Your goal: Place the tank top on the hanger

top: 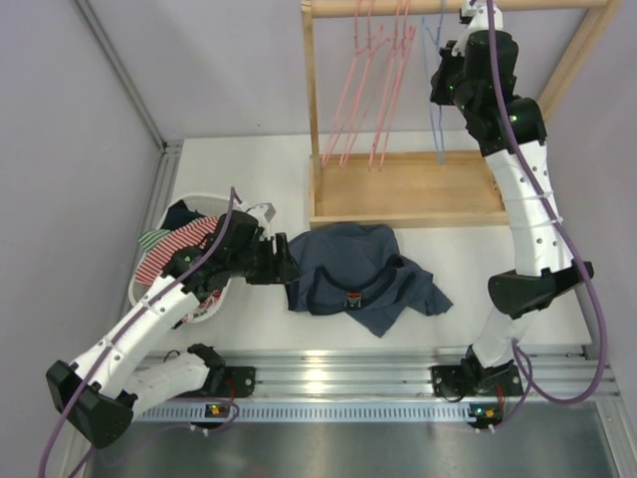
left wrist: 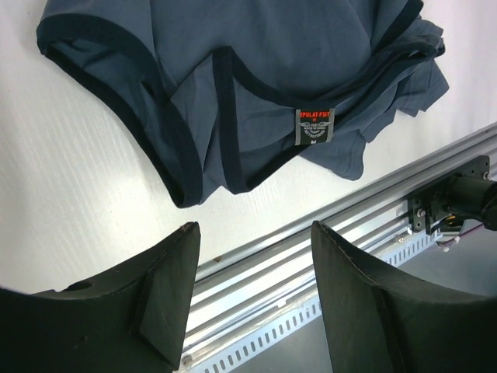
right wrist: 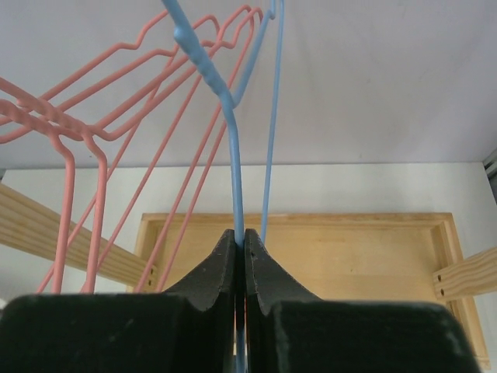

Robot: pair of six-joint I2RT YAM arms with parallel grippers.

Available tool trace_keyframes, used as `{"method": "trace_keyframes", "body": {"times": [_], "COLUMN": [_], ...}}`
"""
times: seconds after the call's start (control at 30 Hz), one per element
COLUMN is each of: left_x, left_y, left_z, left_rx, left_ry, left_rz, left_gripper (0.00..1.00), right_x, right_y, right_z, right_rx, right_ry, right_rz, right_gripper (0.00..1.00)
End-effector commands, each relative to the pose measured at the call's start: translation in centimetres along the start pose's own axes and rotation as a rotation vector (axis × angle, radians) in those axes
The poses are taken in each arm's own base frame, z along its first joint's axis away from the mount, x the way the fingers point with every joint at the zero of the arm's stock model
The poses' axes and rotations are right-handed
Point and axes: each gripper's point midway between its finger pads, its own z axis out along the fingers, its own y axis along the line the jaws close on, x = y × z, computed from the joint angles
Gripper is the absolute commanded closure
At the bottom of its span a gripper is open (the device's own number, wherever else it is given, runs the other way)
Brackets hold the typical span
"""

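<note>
The navy tank top (top: 360, 271) lies crumpled on the white table in front of the wooden rack. It fills the top of the left wrist view (left wrist: 256, 93), label up. My left gripper (top: 289, 269) is open and empty at the shirt's left edge, jaws partly apart (left wrist: 252, 241). The light-blue hanger (top: 435, 90) hangs on the rack's rail. My right gripper (top: 445, 75) is shut on the hanger's wire (right wrist: 234, 155), its fingertips (right wrist: 240, 235) pinching it.
Several pink hangers (top: 373, 85) hang left of the blue one on the wooden rack (top: 408, 189). A white basket (top: 174, 274) with a red-and-white striped garment sits at the left. An aluminium rail (top: 338, 373) runs along the near edge.
</note>
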Motion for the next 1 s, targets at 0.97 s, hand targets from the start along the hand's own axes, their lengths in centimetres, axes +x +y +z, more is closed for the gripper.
{"method": "trace_keyframes", "body": {"times": [0.97], "left_x": [-0.3], "left_y": [0.1], "left_z": [-0.1], "left_rx": [0.007], "left_ry": [-0.028], "left_rz": [0.012], "left_gripper": [0.37], "right_x": [2.1], "right_y": [-1.8], "right_z": [-14.3], "right_rx": [-0.115], "right_ry": [-0.051], "right_rz": [0.099], "right_gripper": [1.0]}}
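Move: My right hand already pinches the blue hanger, which hangs by its hook from the rack bar, about 6 cm ahead of the hand and 10 cm above it. The tank top it is meant for lies flat on the table about 18 cm back, 14 cm left and 44 cm below. The pink hangers hang some 14 cm left and 5 cm farther out. From my left hand the tank top is about 9 cm ahead, 17 cm right and 18 cm below. I unhook the blue hanger with my right hand: I keep the pinch, lift about 5 cm with the fingertips tilting up a little, and draw back as I rise. Still pulling back, faster now, I sink to about the starting height and let the tilt come out, some 11 cm nearer my base, away from the bar and towards the tank top. ##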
